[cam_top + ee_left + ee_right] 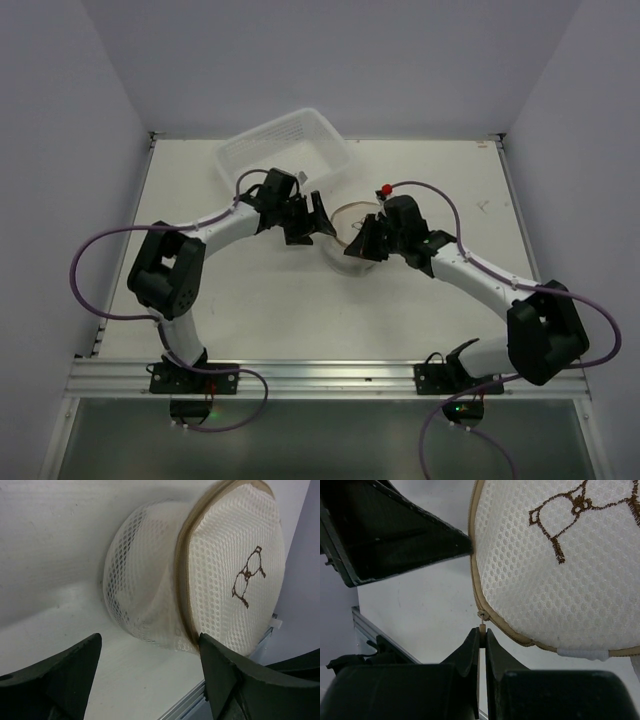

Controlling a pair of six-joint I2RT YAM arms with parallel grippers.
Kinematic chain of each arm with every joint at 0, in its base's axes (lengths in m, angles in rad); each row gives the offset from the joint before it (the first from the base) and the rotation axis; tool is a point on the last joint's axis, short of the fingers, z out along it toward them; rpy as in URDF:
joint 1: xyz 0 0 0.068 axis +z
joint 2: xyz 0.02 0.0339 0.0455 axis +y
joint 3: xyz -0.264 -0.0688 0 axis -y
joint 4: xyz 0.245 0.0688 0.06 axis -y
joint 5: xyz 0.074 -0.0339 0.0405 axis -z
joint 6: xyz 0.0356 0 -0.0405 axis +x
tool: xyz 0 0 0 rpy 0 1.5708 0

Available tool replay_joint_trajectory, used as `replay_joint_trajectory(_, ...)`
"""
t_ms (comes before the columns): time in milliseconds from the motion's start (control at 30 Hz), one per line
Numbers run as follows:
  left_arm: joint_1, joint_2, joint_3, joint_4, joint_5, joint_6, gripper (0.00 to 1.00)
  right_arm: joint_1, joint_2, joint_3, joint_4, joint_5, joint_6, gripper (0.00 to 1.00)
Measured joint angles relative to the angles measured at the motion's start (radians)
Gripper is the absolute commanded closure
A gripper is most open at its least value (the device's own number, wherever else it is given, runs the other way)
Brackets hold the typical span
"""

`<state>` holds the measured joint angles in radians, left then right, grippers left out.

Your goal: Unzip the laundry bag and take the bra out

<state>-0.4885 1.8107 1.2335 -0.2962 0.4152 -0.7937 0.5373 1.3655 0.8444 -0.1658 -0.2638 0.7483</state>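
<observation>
The laundry bag (pixel 349 232), a round white mesh drum with tan zipper trim, stands on edge mid-table, and the bra drawing on its flat face (pixel 248 577) is in view. My left gripper (pixel 150 672) is open beside the bag with the bag's mesh edge between its fingers. Its right fingertip (pixel 212 652) sits at the bag's rim. My right gripper (pixel 483 632) is shut on the small tan zipper pull (pixel 482 626) at the rim of the laundry bag (pixel 555 565). The bra is hidden.
A white plastic basket (pixel 285 150) lies tilted at the back of the table behind the left arm. The left gripper's dark finger (pixel 395 540) fills the upper left of the right wrist view. A metal rail (pixel 320 375) runs along the table's near edge.
</observation>
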Motion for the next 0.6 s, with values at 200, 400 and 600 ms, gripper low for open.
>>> replay_joint_trajectory(200, -0.047, -0.001, -0.023, 0.045, -0.002, -0.047, 0.44, 0.014, 0.022, 0.009, 0.002, -0.001, 0.000, 1.00)
replay_joint_trajectory(400, -0.063, -0.001, -0.026, 0.089, -0.002, -0.084, 0.85, 0.019, 0.021, 0.009, 0.000, 0.000, -0.006, 1.00)
replay_joint_trajectory(600, -0.063, -0.001, -0.048, 0.120, 0.000, -0.097, 1.00, 0.019, -0.009, -0.008, -0.019, 0.018, -0.019, 1.00)
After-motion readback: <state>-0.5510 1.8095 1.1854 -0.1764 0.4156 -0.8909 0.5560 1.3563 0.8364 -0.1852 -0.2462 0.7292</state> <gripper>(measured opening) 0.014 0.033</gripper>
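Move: The left rim of the laundry bag is about 3 cm to the right of the open left hand and 1 cm back, at fingertip height. The zip pull, already in the right hand's fingers, lies some 8 cm right and 4 cm back of the left hand, and the white basket roughly 18 cm ahead and 7 cm left. From the right hand, that rim is about 5 cm left and 3 cm ahead. The left hand shifts about 3 cm right and pinches the bag's left rim; the right keeps the zip pull. ##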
